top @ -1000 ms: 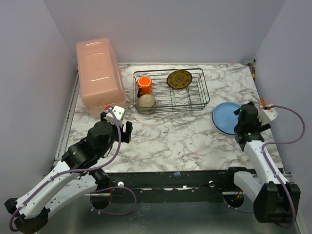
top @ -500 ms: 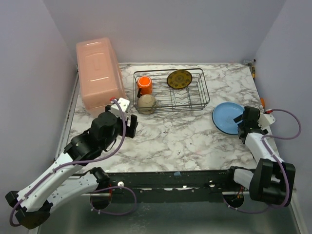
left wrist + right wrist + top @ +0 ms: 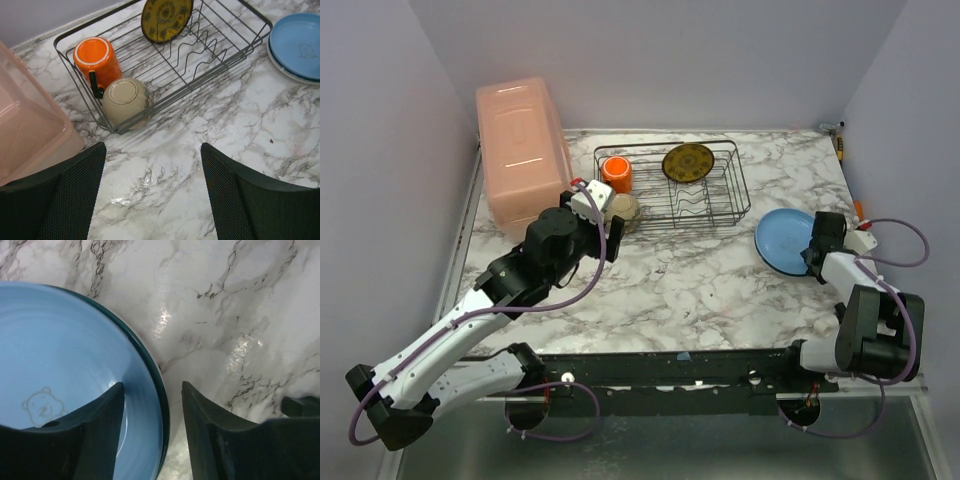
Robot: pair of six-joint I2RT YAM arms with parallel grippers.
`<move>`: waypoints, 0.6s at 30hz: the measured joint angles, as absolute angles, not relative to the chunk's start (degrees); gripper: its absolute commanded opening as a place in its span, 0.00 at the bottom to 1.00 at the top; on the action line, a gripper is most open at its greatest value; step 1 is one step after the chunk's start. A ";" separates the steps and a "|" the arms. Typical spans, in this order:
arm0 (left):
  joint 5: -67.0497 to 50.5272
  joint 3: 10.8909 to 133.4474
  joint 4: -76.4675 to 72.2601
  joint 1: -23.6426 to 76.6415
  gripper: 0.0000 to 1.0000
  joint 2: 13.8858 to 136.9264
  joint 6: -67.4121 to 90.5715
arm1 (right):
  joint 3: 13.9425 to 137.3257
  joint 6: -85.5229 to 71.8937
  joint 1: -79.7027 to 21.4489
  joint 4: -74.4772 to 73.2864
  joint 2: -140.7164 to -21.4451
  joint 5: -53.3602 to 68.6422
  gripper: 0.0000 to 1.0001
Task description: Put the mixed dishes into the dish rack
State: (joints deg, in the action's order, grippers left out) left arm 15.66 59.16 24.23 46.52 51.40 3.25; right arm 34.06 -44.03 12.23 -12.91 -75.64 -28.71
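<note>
The black wire dish rack [image 3: 672, 226] at the back holds an orange mug [image 3: 616, 173], a small beige bowl [image 3: 623, 208] and a yellow-brown plate [image 3: 688, 162] standing upright in its slots. At the right a light-blue plate [image 3: 782, 240] lies on a plate with a dark teal rim [image 3: 163, 410]. My right gripper [image 3: 152, 385] straddles their right edge. One finger is over the blue plate [image 3: 65, 355] and the other over the table, with gaps still showing. My left gripper [image 3: 152, 150] hangs open and empty over bare marble, in front of the rack's [image 3: 250, 44] left corner.
A big pink lidded box [image 3: 523, 150] stands left of the rack, close to my left arm. Walls close in the table on the left, back and right. Marble tabletop [image 3: 700, 280] lies between the two arms.
My left arm has swung forward and right to the rack's front-left corner. The right gripper has dropped to the blue plate's edge, and its jaws have narrowed around the rim.
</note>
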 measured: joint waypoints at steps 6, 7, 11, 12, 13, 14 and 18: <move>15.66 54.63 23.11 46.52 0.77 51.22 1.83 | 39.83 -47.03 12.23 -16.62 -82.06 -30.68 0.31; 15.66 54.61 22.87 46.54 0.77 51.09 1.76 | 40.66 -47.51 12.23 -17.41 -82.67 -30.81 0.29; 15.66 54.61 21.58 46.54 0.78 49.69 1.41 | 44.21 -48.97 12.21 -21.06 -84.82 -31.27 0.20; 15.66 54.61 21.32 46.54 0.78 49.34 1.41 | 45.17 -49.47 12.21 -22.06 -85.47 -31.33 0.19; 15.66 54.61 21.04 46.52 0.78 49.10 1.41 | 46.28 -49.82 12.23 -23.44 -86.06 -31.53 0.17; 15.66 54.61 20.80 46.54 0.78 48.95 1.41 | 47.13 -50.26 12.21 -24.62 -86.43 -31.68 0.14; 15.42 54.61 20.56 46.54 0.78 49.04 1.45 | 48.84 -51.62 12.21 -28.05 -86.96 -31.77 0.04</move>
State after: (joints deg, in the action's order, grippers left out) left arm 15.42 54.61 20.56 46.54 49.04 1.45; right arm 48.84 -51.62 12.21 -28.05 -86.96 -31.77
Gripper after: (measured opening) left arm 0.776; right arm 0.141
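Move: The right hand is low, its fingers either side of the near-right rim of the blue plate. The plate's middle lies about 7 cm ahead, 7 cm left and 1 cm below. The dark-handled tool lies roughly 16 cm back and 11 cm right of the hand; the dish rack's middle is some 27 cm ahead and 44 cm left. From the left hand, the plate is about 10 cm ahead, 54 cm right and 28 cm below. The right fingers close from a bit over half open to nearly shut and pinch the near-right rim of the blue plate, one finger inside it and one outside. Meanwhile the hand edges about 1.5 cm forward and 1 cm right, the wrist tipping and turning some 10 degrees clockwise. The left hand dips about 3 cm above the table and comes back most of the way. ##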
